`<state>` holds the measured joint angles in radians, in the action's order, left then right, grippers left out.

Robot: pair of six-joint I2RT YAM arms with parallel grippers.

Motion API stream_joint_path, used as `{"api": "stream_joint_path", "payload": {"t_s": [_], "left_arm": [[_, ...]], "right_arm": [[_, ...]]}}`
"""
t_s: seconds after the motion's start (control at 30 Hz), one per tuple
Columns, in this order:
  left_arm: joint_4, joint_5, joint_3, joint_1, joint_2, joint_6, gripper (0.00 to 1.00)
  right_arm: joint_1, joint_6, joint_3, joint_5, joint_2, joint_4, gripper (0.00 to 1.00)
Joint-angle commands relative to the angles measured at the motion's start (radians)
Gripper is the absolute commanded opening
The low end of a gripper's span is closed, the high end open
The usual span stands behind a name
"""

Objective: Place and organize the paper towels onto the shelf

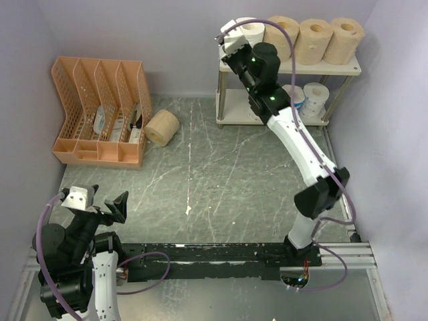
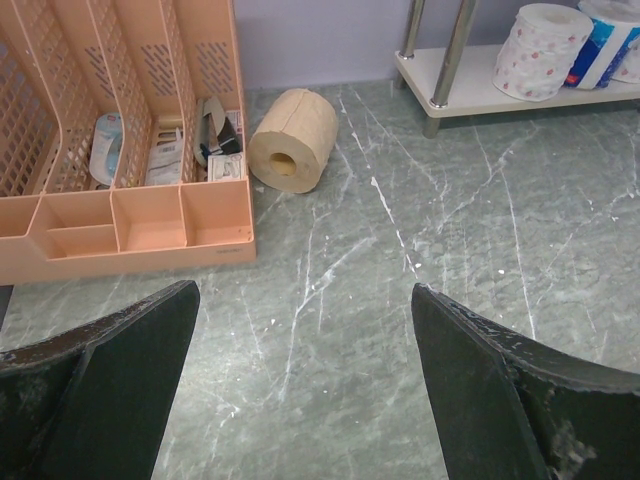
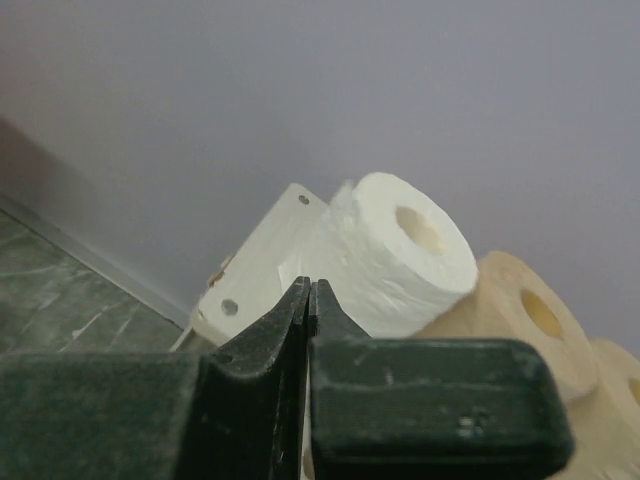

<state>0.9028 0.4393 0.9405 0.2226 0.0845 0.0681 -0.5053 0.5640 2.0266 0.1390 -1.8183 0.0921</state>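
Note:
The shelf (image 1: 353, 67) stands at the back right. Its top board holds a white roll (image 1: 253, 29) and three tan rolls (image 1: 315, 40). The lower board (image 2: 470, 92) holds a dotted white roll (image 2: 540, 50) and a blue-and-white roll (image 2: 606, 42). One tan roll (image 1: 162, 127) lies on its side on the floor by the orange organizer; it also shows in the left wrist view (image 2: 292, 140). My right gripper (image 1: 231, 47) is shut and empty at the top board's left end, its tips (image 3: 312, 287) just before the white roll (image 3: 400, 255). My left gripper (image 1: 107, 200) is open and empty at the near left (image 2: 305, 300).
An orange slotted file organizer (image 1: 100, 110) with small items stands at the back left. Purple walls close in the back and both sides. The shelf's thin metal legs (image 2: 452, 50) stand on the marbled green floor (image 1: 221, 180).

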Motion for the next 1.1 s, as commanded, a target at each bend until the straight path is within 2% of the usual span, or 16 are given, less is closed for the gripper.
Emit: {"api": "stream_joint_path", "payload": {"t_s": [0.0, 0.23, 0.27, 0.3, 0.33, 0.37, 0.4, 0.5, 0.6, 0.83, 1.07], "left_arm": [[-0.021, 0.011, 0.001, -0.002, -0.029, -0.002, 0.99], [-0.020, 0.016, 0.003, -0.001, -0.037, -0.005, 0.99], [-0.021, 0.017, 0.002, -0.002, -0.039, -0.005, 0.99], [-0.020, 0.018, 0.003, -0.001, -0.039, -0.007, 0.99], [-0.020, 0.020, 0.003, -0.002, -0.040, -0.007, 0.99], [-0.021, 0.022, 0.003, -0.001, -0.039, -0.007, 0.99], [-0.021, 0.021, 0.004, -0.001, -0.038, -0.007, 0.99], [-0.020, 0.017, 0.004, 0.000, -0.039, -0.006, 0.99], [-0.021, 0.015, 0.001, -0.001, -0.039, -0.005, 0.99], [-0.021, 0.008, 0.002, -0.002, -0.044, 0.000, 0.99], [-0.022, 0.010, 0.000, -0.002, -0.039, 0.000, 0.99]], "right_arm": [[-0.012, -0.056, -0.123, -0.006, 0.161, -0.004, 0.00], [-0.013, -0.067, -0.280, 0.009, 0.286, 0.000, 0.00], [-0.012, -0.058, -0.301, 0.015, 0.296, -0.026, 0.03], [-0.012, -0.048, -0.312, 0.016, 0.298, -0.049, 0.24], [-0.011, -0.039, -0.311, 0.016, 0.292, -0.068, 0.62], [-0.010, -0.022, -0.288, 0.009, 0.273, -0.065, 0.92], [-0.009, -0.005, -0.248, 0.003, 0.235, -0.048, 0.99], [0.001, 0.022, -0.039, -0.009, 0.099, 0.052, 1.00], [0.007, 0.048, 0.116, 0.024, -0.032, 0.076, 1.00], [0.087, -0.018, 0.274, 0.044, -0.194, 0.022, 1.00], [0.094, 0.038, 0.339, 0.159, -0.349, -0.054, 1.00]]}}
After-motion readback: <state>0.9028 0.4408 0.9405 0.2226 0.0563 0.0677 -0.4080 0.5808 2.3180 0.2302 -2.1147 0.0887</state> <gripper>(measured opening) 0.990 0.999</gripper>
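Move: The right hand, shut, is just in front of the top shelf. The white roll stands upright there about 13 cm ahead, 4 cm to its right and 3 cm lower. The nearest brown roll is about 13 cm further right of the white one at the same depth, the middle brown roll another 13 cm on. From the idle left hand the white roll is roughly 52 cm ahead, 38 cm right and 12 cm higher. Backward first, about 7 cm and a little to the right, the right hand draws off from the white roll, its fingers spreading fully as it stops. It then drives some 16 cm forward and about 6 cm down towards the roll, turning about 10 degrees clockwise on the way in, and ends with the wide-open fingers either side of the roll's near part; whether they touch it can't be seen. ##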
